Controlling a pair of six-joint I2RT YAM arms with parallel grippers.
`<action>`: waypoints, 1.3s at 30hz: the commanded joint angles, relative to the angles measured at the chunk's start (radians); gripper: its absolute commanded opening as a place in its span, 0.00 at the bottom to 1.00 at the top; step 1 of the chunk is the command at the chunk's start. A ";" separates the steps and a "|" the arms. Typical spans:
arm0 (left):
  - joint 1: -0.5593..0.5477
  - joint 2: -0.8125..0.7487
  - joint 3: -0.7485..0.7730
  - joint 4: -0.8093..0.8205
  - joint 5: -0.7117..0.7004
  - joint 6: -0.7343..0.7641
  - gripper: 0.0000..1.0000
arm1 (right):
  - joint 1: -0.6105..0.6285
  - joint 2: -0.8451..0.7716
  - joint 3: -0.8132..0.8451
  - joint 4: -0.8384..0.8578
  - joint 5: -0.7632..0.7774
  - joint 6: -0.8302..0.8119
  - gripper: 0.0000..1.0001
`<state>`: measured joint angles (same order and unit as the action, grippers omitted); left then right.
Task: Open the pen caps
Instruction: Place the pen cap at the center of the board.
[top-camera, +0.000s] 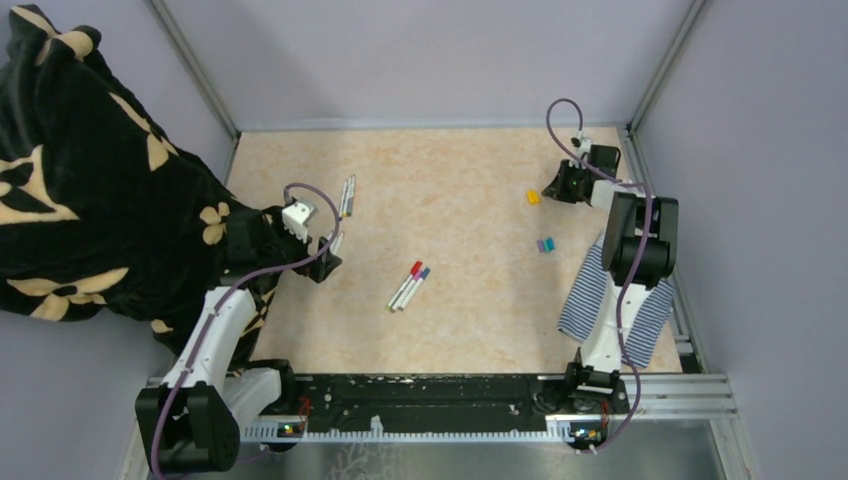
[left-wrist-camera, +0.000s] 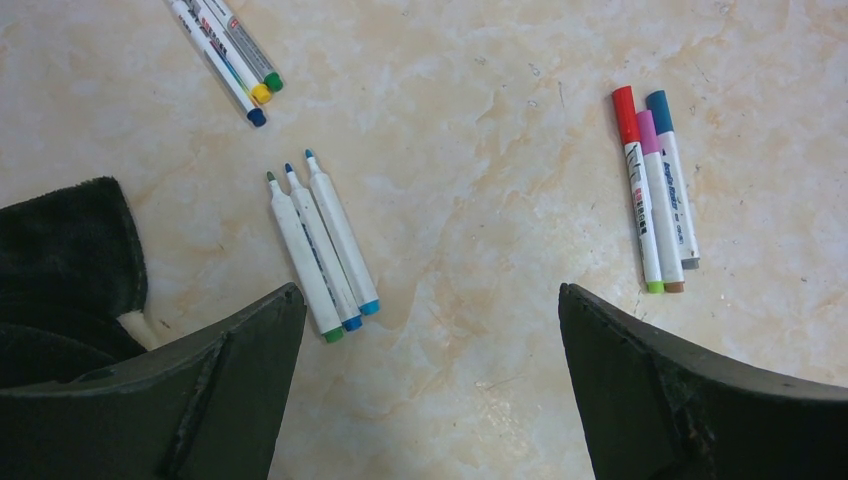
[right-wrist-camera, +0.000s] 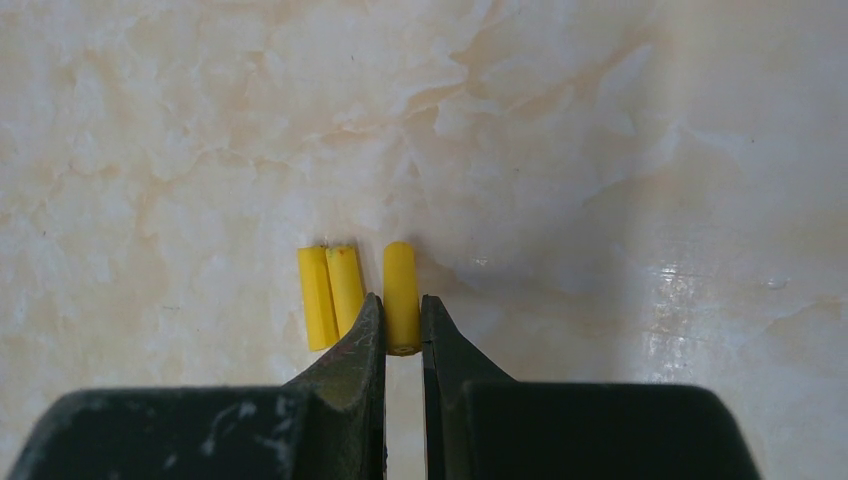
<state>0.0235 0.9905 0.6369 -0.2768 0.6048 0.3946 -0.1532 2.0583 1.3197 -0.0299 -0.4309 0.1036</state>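
My right gripper is shut on a yellow pen cap, held low over the table. Two more yellow caps lie just left of it. From above, this gripper sits at the far right beside the yellow caps. My left gripper hangs open with nothing between its fingers. Three uncapped pens lie by its left finger. Three pens with red, pink and blue caps lie to the right, mid-table. Three further pens lie beyond.
Purple and teal loose caps lie right of centre. A blue-and-white striped cloth lies under the right arm. A black patterned blanket covers the left side, its edge beside the left gripper.
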 joint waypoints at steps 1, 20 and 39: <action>0.009 0.001 -0.010 0.010 0.027 0.018 1.00 | 0.013 0.014 0.068 -0.008 0.008 -0.036 0.02; 0.018 0.001 -0.013 0.010 0.038 0.019 1.00 | 0.046 0.022 0.082 -0.045 0.034 -0.074 0.23; 0.020 0.007 -0.011 0.008 0.060 0.027 1.00 | 0.047 -0.069 0.079 -0.066 0.001 -0.075 0.35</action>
<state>0.0364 0.9936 0.6361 -0.2768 0.6292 0.3988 -0.1131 2.0682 1.3579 -0.0902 -0.4129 0.0433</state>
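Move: My right hand grips a yellow cap low over the table. The pair of yellow caps it goes to lies about 3 cm to its left, 1 cm back and 1 cm lower. The purple and blue caps lie side by side, roughly 14 cm back and 1 cm to the left. From my idle left hand the yellow pair is some 20 cm ahead, 48 cm to the right and 12 cm below. Staying low, I ease my right hand about 1.5 cm left towards the two yellow caps, turning it slightly counter-clockwise. On the way I begin to part the fingers and go on to roughly a third open, letting go of the third yellow cap close beside the pair, on its right. The height hardly changes. ##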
